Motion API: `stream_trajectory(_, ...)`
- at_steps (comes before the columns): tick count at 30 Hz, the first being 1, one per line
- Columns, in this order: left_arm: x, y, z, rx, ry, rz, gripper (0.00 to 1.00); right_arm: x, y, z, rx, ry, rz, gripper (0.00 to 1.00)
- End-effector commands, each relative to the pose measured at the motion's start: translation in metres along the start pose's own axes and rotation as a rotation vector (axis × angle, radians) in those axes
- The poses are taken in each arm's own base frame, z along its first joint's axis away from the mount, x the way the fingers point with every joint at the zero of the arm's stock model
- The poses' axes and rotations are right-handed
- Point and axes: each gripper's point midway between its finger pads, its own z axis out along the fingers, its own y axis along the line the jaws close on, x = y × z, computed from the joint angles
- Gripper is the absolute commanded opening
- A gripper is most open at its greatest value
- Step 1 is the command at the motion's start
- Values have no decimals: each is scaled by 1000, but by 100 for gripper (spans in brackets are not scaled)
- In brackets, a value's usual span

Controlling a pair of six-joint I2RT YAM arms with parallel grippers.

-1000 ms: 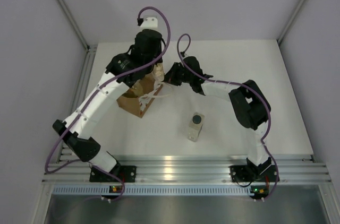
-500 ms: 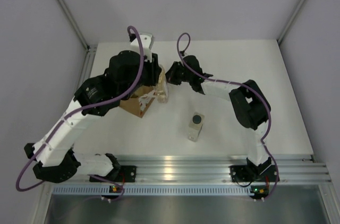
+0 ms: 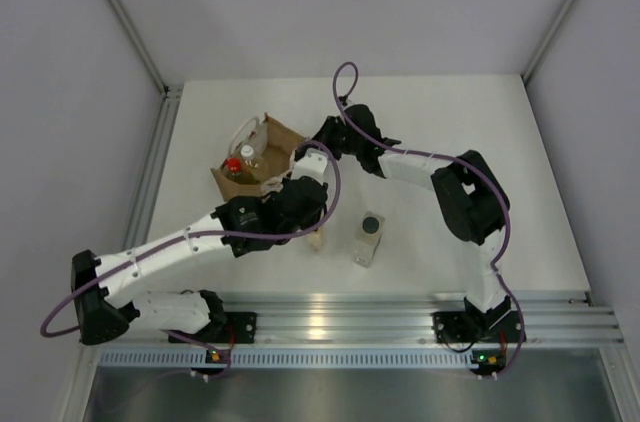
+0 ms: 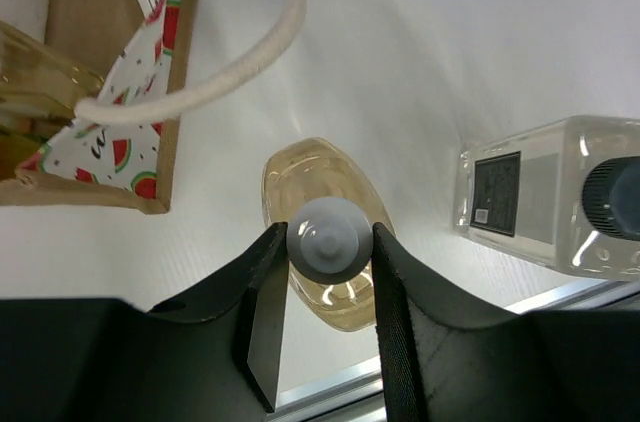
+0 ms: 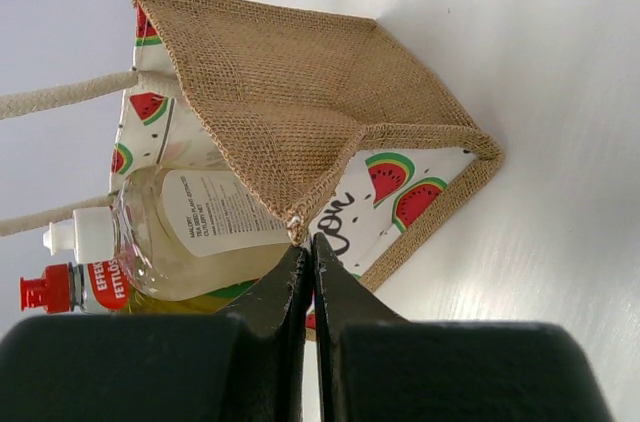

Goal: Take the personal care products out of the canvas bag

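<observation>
The canvas bag (image 3: 268, 150) sits at mid-left with its opening facing up. Inside it show a white-capped amber bottle (image 5: 180, 217) and a red-capped bottle (image 5: 52, 292). My right gripper (image 5: 307, 247) is shut on the bag's rim corner (image 3: 312, 147). My left gripper (image 4: 330, 242) is shut on the white cap of another amber bottle (image 4: 318, 187). It holds that bottle upright over the table in front of the bag (image 3: 316, 237). The clear squarish bottle (image 3: 368, 239) with a dark cap stands just right of it (image 4: 545, 192).
A white rope handle (image 4: 235, 67) loops out from the bag toward the held bottle. The aluminium rail (image 3: 330, 317) runs along the table's near edge, close behind the left gripper. Grey walls enclose the table on three sides.
My left arm has come out of the bag with the white-capped amber bottle and swung toward the near edge, beside the clear bottle. The right gripper stayed on the bag's rim.
</observation>
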Motion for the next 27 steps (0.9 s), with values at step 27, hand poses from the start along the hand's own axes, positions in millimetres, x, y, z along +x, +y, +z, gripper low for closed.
stream_trajectory(27, 3, -86, 37, 8, -114, -175, 0, 1, -6, 5, 51, 1, -14, 1)
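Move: The black-capped bottle already standing out on the table, beside which the held bottle is being brought, lies about 15 cm to the left hand's right and some 2 cm nearer the base, its middle about 14 cm lower. The canvas bag lies roughly 16 cm ahead of the left hand, 14 cm to its left and 15 cm lower. From the right hand, the black-capped bottle is about 22 cm back, 15 cm to the right and 5 cm lower. The pale-capped bottle, still hanging by its cap from the left fingers, is first lowered about 5 cm, then carried some 8 cm to the right at that low height, away from the bag and up close to the black-capped bottle. The grip stays unchanged and the wrist tilts only slightly. The right hand stays put, keeping its pinch on the bag's rim corner. ##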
